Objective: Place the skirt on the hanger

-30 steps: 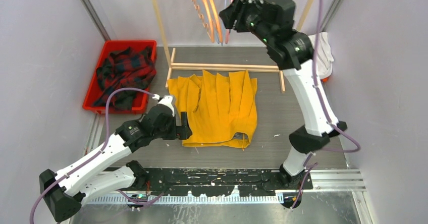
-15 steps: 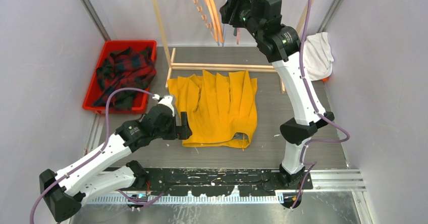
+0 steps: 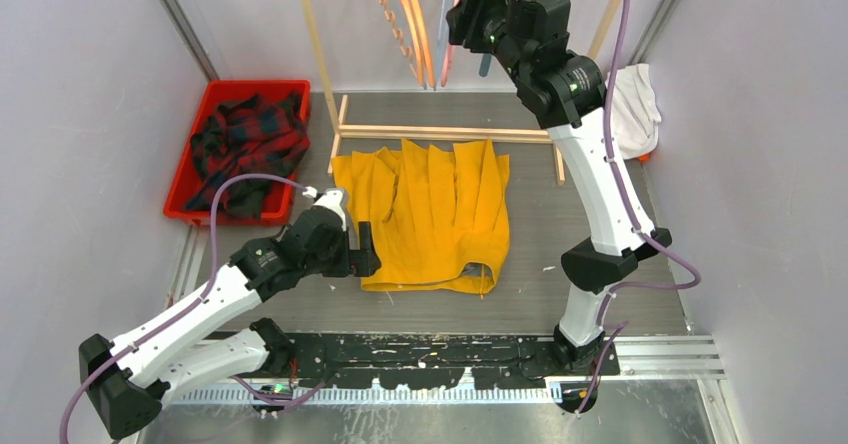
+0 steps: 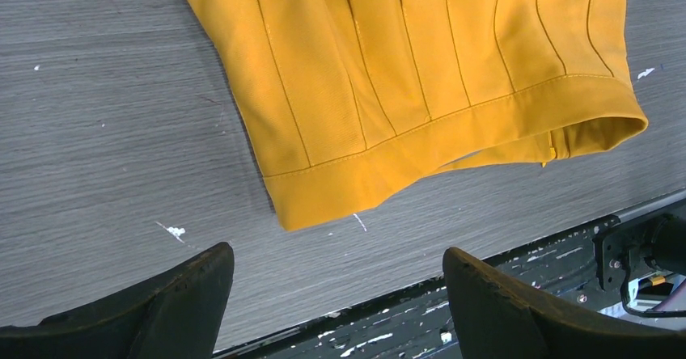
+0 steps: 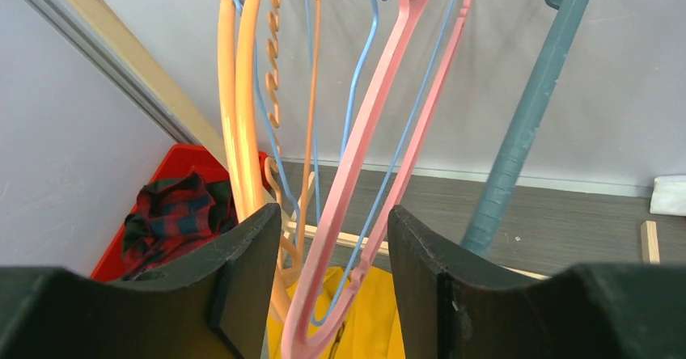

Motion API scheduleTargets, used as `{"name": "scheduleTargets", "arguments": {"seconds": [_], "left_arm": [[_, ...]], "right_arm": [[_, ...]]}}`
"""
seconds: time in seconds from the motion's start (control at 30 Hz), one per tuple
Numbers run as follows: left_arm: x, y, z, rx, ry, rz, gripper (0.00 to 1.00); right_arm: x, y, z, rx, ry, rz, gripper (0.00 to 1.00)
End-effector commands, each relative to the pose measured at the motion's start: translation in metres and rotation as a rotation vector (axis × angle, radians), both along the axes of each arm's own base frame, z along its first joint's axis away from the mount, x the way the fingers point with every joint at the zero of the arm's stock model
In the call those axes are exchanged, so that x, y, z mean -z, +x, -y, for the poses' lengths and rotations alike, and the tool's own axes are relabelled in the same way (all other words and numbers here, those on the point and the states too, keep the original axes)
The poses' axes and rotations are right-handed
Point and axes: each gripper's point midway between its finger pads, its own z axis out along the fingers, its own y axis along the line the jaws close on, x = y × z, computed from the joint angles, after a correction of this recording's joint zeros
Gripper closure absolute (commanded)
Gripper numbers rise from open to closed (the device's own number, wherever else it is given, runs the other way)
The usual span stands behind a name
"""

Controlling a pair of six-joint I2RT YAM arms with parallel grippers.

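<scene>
The yellow pleated skirt (image 3: pixel 430 214) lies flat on the grey table, waistband toward the arms. My left gripper (image 3: pixel 368 249) hovers just left of the waistband corner. In the left wrist view the skirt (image 4: pixel 388 76) lies ahead of that gripper (image 4: pixel 336 252), which is open and empty. My right gripper (image 3: pixel 462 16) is raised at the back among hanging hangers. A pink hanger (image 5: pixel 380 133) hangs down in front of the jaws of the right gripper (image 5: pixel 333 211), which stand open without clamping it. In the top view the pink hanger (image 3: pixel 448 64) dangles just left of that gripper.
Orange hangers (image 3: pixel 420 34) and a blue wire hanger (image 5: pixel 360 76) hang beside the pink one. A teal hanger hangs to the right. A wooden rack base (image 3: pixel 440 132) lies behind the skirt. A red bin (image 3: pixel 190 179) holds plaid clothing (image 3: pixel 245 144). White cloth (image 3: pixel 630 109) lies at the right.
The right arm has shifted at the back, straightening up and moving its gripper near the pink hanger. The left arm and the skirt have not moved.
</scene>
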Motion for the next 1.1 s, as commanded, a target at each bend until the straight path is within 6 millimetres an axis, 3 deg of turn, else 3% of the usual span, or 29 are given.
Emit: {"name": "scheduleTargets", "arguments": {"seconds": [0.0,0.23,0.5,0.7,1.07], "left_arm": [[-0.013,0.005,0.007,0.003,-0.045,0.039,0.01],[-0.013,0.004,0.004,-0.003,-0.040,0.040,0.01],[-0.014,0.003,0.002,-0.006,-0.035,0.040,0.01],[-0.013,0.003,0.001,-0.006,-0.031,0.040,0.01],[-0.014,0.005,0.002,-0.003,-0.028,0.041,0.01]], "right_arm": [[-0.031,-0.007,0.013,0.024,0.026,0.083,0.44],[-0.023,0.008,0.007,0.024,0.027,0.073,0.43],[0.002,0.035,0.008,0.053,0.015,0.019,0.46],[0.012,0.042,0.021,0.109,0.015,-0.007,0.57],[0.015,0.047,0.045,0.164,0.019,-0.026,0.67]]}}
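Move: The near arm of the pink hanger hangs in line with the right hand's half-open fingers, some 6 cm ahead, 2 cm to the left and about 3 cm below. The orange hangers are about 5 cm left and 6 cm ahead of this hand, the teal hanger 4 cm right and 8 cm ahead, both roughly 3 cm below. From the waiting left hand the pink hanger lies about 31 cm ahead, 10 cm right and 35 cm up. After barely shifting at first, the right hand reaches forward about 6 cm and sinks some 4 cm onto the near arm of the pink hanger, bringing that arm between its fingers, with the left finger coming up against it. Over the second half it also shifts 3 cm to the right, away from the orange hangers, turning about 5 degrees clockwise and tipping slightly down while the fingers close from half open to about a third, not yet shown pinching the hanger from both sides. ##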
